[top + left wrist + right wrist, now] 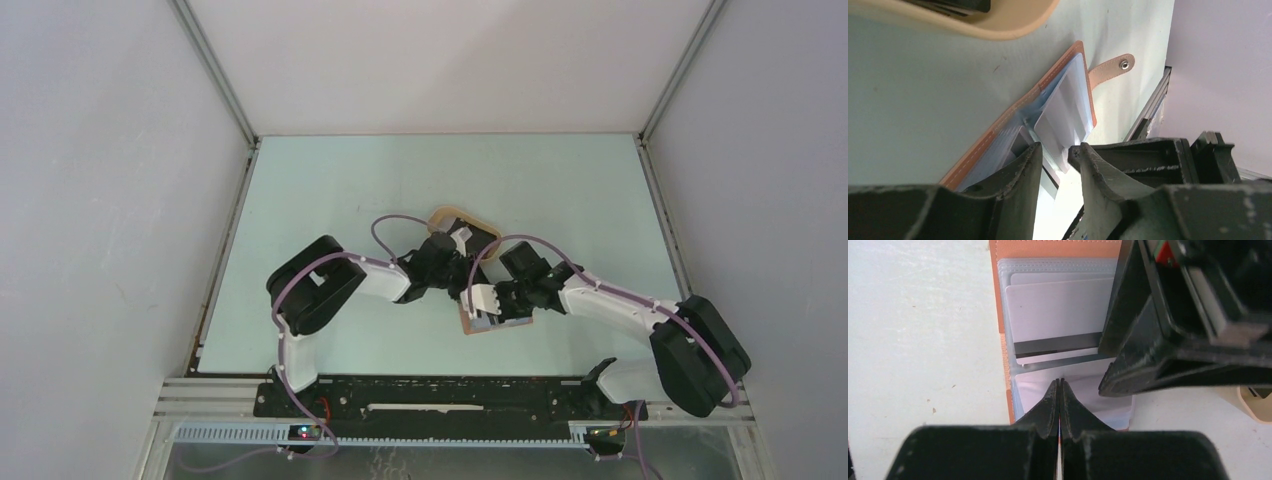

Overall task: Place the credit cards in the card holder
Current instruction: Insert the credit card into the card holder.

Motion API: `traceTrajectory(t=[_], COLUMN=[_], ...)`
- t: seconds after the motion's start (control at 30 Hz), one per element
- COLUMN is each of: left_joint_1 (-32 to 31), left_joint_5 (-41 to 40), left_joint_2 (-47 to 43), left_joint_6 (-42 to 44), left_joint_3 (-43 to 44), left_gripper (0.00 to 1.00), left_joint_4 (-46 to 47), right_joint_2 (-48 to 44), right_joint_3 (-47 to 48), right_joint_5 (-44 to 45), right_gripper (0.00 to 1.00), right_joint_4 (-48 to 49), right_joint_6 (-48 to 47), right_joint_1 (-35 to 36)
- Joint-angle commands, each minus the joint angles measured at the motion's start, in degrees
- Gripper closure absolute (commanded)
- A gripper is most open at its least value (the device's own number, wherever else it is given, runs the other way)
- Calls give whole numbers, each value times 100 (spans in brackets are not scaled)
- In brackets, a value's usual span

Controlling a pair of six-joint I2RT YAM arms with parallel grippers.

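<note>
The card holder (1058, 250) lies open on the table, reddish-brown with light blue pockets, and its snap tab (1113, 67) sticks out. A whitish credit card (1058, 310) with a dark stripe sits partly in an upper pocket. My left gripper (1056, 147) hovers at that card's end, fingers apart, with a white corner between the tips and not pinched. My right gripper (1059, 381) is shut, its tips resting on the lower pocket. In the top view both grippers meet over the card holder (500, 333). Dark cards (958, 5) lie in the beige tray.
The oval beige tray (1013, 22) stands just behind the card holder, under the left arm in the top view (480, 222). White walls enclose the table on three sides. A metal rail (1148, 115) runs along the table's edge.
</note>
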Motion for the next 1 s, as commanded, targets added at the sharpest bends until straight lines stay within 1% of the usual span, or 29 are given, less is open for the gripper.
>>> traceTrajectory(t=[0.0,0.03,0.17,0.27,0.33,0.4,0.43,0.47,0.57,0.67,0.73,0.77,0.8,0.9,0.93,0.97], left_joint_1=[55,57,21,-58,-134,-230,-303,-371,-617,-837,-942,-967,-971,-943,-879,-791], left_joint_5=[-679,-704,-780,-866,-964,-1040,-1197,-1396,-1956,-2747,-3108,-3239,-3340,-3618,-3599,-3525], left_joint_2=[-160,-258,-666,-1061,-1410,-1780,-1973,-2193,-2783,-3246,-3442,-3473,-3443,-2981,-2771,-2618], left_joint_6=[336,321,306,495,873,1413,1732,2045,2871,3554,3849,3943,3996,4037,3861,3642], left_joint_3=[-659,-765,-1180,-1536,-1775,-1944,-2026,-2084,-2230,-2406,-2727,-2924,-3115,-3615,-3750,-3769], left_gripper=[58,57,55,55,54,54,54,54,54,54,54,52,47,18,6,1], left_joint_4=[-552,-381,361,1005,1486,1871,1995,2064,2184,2268,2780,3293,3777,5360,5782,5920], right_joint_2=[-370,-484,-961,-1206,-1306,-1348,-1311,-1227,-717,-41,416,582,745,1148,1269,1377], right_joint_3=[259,268,353,499,625,727,784,857,1222,1577,1666,1704,1743,1863,1893,1929], right_joint_5=[-577,-732,-1578,-2300,-2838,-3333,-3554,-3749,-4062,-3899,-3723,-3659,-3616,-3421,-3364,-3325], right_gripper=[100,99,91,82,69,55,50,48,47,47,46,46,46,46,46,46], right_joint_4=[-397,-462,-860,-1199,-1325,-1353,-1360,-1366,-1543,-1722,-1745,-1786,-1784,-1705,-1690,-1699], right_joint_6=[147,176,162,227,493,1046,1467,1837,2748,3296,3500,3553,3654,3911,3974,4020], right_joint_1=[-265,-374,-905,-1412,-1764,-2075,-2212,-2339,-2598,-2850,-2984,-3027,-3079,-3168,-3177,-3180])
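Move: The credit card in the card holder's right-hand pocket is right at my hands: its middle lies about 2 cm back, 3 cm right and 1 cm below my left hand, and about 1 cm right and 1 cm below my shut right fingers. The open holder's middle is some 3 cm back of my left hand and 2 cm below it. The card basket sits 12 cm ahead, 7 cm left; the holder's strap is 2 cm ahead and 6 cm right of my right hand. I come free of the card with both hands. My right hand lifts about 11 cm, then sinks back some 5 while edging forward and right, turning clockwise and opening its fingers halfway. My left hand slides left and a little back off the holder, rises steeply to some 14 cm, rolls about 60 degrees and spreads its fingers wide as it heads farther left. ##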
